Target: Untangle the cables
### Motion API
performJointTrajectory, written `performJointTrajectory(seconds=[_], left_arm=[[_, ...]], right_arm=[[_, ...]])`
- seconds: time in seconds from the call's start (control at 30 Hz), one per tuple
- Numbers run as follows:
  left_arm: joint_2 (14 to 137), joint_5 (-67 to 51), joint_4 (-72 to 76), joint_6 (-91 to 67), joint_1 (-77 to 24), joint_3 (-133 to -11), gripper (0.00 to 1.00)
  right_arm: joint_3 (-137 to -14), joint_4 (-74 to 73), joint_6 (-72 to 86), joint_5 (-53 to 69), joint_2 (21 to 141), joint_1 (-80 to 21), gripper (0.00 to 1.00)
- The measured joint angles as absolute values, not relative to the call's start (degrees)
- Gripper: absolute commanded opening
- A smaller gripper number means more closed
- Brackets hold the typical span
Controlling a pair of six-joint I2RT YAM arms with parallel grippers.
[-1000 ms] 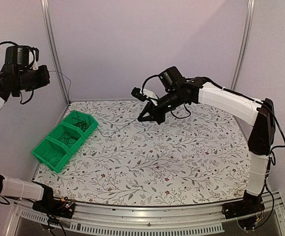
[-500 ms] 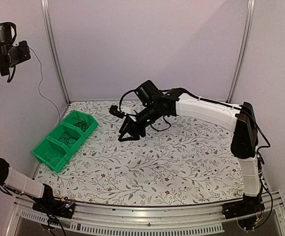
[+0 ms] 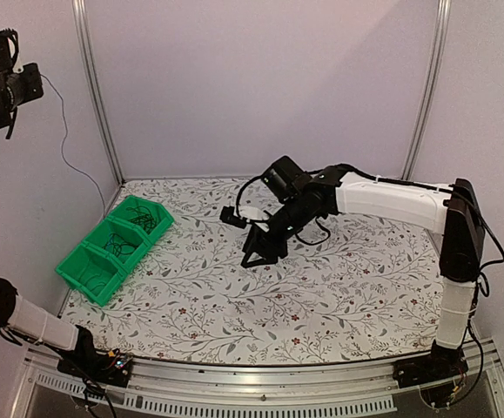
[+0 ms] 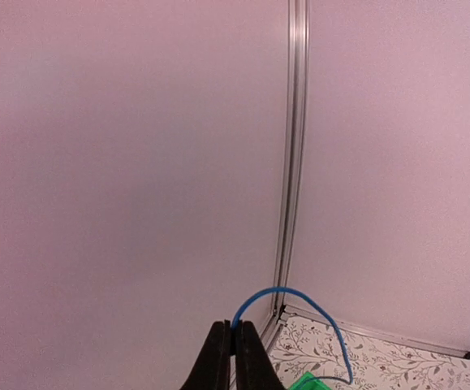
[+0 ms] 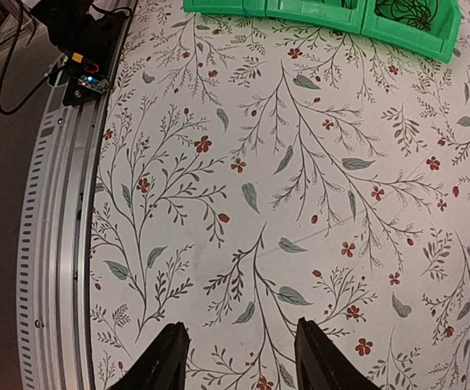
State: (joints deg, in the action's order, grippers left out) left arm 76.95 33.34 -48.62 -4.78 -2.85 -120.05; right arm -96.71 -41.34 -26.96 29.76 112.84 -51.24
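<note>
My left gripper (image 3: 36, 83) is raised high at the far left, shut on a thin blue cable (image 4: 283, 290). That cable arcs away from the fingertips and hangs down along the left wall (image 3: 65, 131) toward the green bin (image 3: 112, 248). Dark cables (image 3: 143, 218) lie coiled in the bin's compartments and show at the top of the right wrist view (image 5: 409, 10). My right gripper (image 3: 256, 255) hovers low over the middle of the floral table, open, with only bare tablecloth between its fingers (image 5: 241, 353).
The green bin (image 5: 324, 12) has three compartments and stands slanted at the table's left side. An aluminium rail (image 5: 56, 244) runs along the near edge, with the left arm's base (image 3: 95, 361) on it. Walls and corner posts (image 4: 295, 162) enclose the table.
My right gripper has opened and dropped from the back of the table toward its middle. My left gripper has lifted up and to the left, drawing the blue cable with it.
</note>
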Motion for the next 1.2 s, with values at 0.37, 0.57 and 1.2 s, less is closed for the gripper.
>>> performJointTrajectory(seconds=[0.37,0.57,1.2], left_arm=[[73.82,23.29,-42.65,-2.33,-2.76,-125.86,0.00],[73.65,24.69,-41.45,-0.32,-2.76,-129.73,0.00],[72.58,27.14,-38.06,1.41,-2.76,-125.86,0.00]], right_arm=[[-99.94,-41.08,-27.66,28.51,112.38,-51.20,0.49],[-100.68,-40.97,-27.68,28.05,112.71,-51.20,0.49],[-101.19,-40.99,-27.97,27.51,113.23,-51.20,0.49]])
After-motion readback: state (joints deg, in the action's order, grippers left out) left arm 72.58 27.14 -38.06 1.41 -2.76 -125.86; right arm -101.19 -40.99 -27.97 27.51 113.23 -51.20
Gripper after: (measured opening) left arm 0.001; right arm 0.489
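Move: The blue cable hangs from my left fingers, high up. The green bin's near compartment, where I take it, lies about 54 cm below that hand, 7 cm to its right and roughly 3 cm back. The middle compartment is about 11 cm ahead and 11 cm right, the far one some 23 cm ahead and 16 cm right. From my right hand the near compartment lies some 42 cm left, 4 cm ahead, 14 cm lower. Keeping the blue cable pinched in shut fingers, my left hand climbs about 13 cm while drawing back some 7 cm, its fingertips tipping up around 25 degrees, then starts back down by about 4 cm and slightly forward. My empty right hand eases up a couple of centimetres, fingers still half open. ##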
